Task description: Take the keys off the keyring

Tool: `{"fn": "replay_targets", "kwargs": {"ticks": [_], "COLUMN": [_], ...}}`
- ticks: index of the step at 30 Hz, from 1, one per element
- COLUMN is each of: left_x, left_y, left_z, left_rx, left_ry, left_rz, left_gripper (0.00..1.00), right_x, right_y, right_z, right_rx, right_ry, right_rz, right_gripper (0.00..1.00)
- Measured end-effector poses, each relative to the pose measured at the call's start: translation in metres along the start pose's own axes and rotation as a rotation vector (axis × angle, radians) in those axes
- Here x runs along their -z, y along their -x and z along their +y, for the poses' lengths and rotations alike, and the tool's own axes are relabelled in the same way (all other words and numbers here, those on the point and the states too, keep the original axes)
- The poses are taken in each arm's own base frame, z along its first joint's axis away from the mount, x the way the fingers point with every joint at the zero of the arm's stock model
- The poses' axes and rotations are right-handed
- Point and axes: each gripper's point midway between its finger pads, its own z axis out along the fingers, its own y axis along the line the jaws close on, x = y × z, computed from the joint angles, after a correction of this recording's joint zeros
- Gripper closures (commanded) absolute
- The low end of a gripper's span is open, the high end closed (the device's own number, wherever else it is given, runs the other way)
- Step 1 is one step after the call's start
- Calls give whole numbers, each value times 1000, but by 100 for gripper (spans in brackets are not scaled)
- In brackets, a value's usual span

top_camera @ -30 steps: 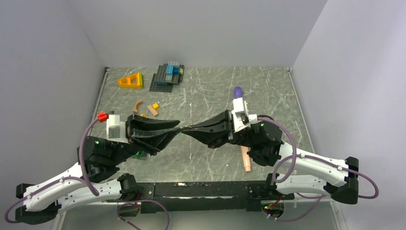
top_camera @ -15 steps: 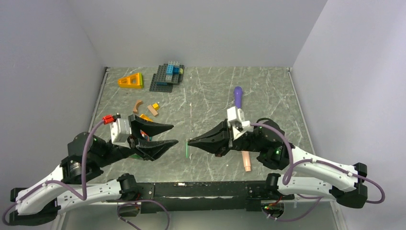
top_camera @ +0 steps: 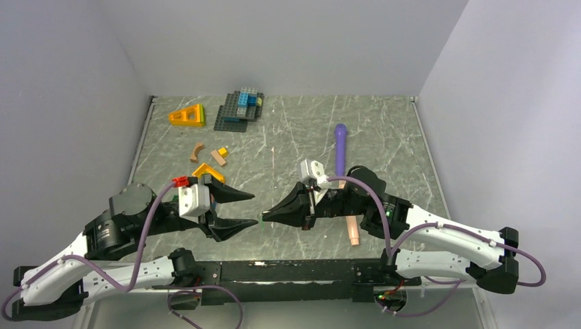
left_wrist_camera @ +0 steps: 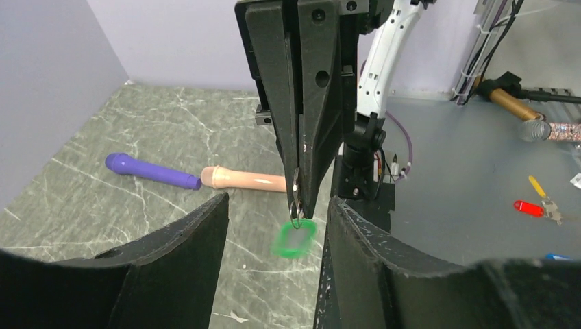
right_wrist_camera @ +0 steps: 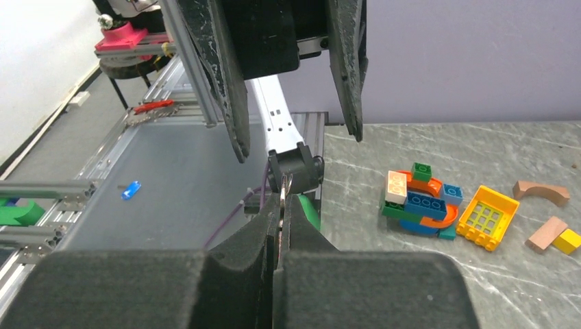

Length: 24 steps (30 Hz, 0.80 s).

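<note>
My right gripper (top_camera: 266,215) is shut on the thin metal keyring (left_wrist_camera: 296,208), which sticks out past its fingertips (right_wrist_camera: 285,186). A key with a bright green head (left_wrist_camera: 293,240) dangles from the ring, blurred, just below the gripper, and shows as a green speck (top_camera: 262,221) in the top view. My left gripper (top_camera: 254,209) faces the right one tip to tip. It is open, its two fingers (left_wrist_camera: 185,267) stand either side of the ring and key, and it touches neither.
A purple stick (top_camera: 340,140) and a tan stick (top_camera: 353,232) lie end to end behind the right arm. Toy bricks sit at the back left: a yellow wedge (top_camera: 187,115), a grey baseplate with blue bricks (top_camera: 240,110), small loose pieces (top_camera: 209,156).
The left gripper has opened and let go of the ring. Both arms have drawn back toward the near edge and lower. The right gripper has stayed shut on the keyring.
</note>
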Motion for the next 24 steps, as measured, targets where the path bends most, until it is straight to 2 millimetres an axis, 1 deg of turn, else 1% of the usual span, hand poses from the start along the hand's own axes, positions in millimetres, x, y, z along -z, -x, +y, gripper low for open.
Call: {"fn": "replay_targets", "kwargs": {"ticks": [4,8,15,18,20,24], "left_x": [-3,-2,-3,-4,-7,-9], "left_y": [-8,-11,-12,-14,-16,-18], "left_z": [-1,-1,-2,-2,-3,-5], "left_rx": [-10,-14,-15,-13,-10,-3], "left_ry": [-10,-15,-18,-23,-26,-39], "left_rz": [25,35,42,49,57,66], "left_gripper": [49,55,59,64,71,96], "right_x": [-1,-1,-2,-3,-3,-3], "right_y": [-2,-2,-1,1,2,1], "right_z": [1,2,5,5,5,3], "right_rx": [-4,-4,-4,-3,-2,-4], "right_ry": [8,11,30,34,35,26], "right_rz": [8,9,10,8,7,10], "right_gripper": [100,100,100,100,100,100]}}
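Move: The keyring's loop, held at the right gripper's fingertips, is about 2 cm to the left hand's right, 2 cm below and 1 cm back. The right fingertips lie roughly 3 cm to the left hand's right, 1 cm back and 1 cm below; the green tag hangs about 3 cm right, level fore-and-aft, some 5 cm below. From the right hand the loop sits about 1 cm to its left, straight across and 1 cm below. The keyring stays pinched in the shut right gripper, which holds nearly still, while the left hand sinks about 2 cm and eases some 1 cm right towards its exposed loop, tips angling slightly down. Its spread fingers narrow around the loop, first gradually and then faster, until their tips come together at it, right against the right gripper's tips. ##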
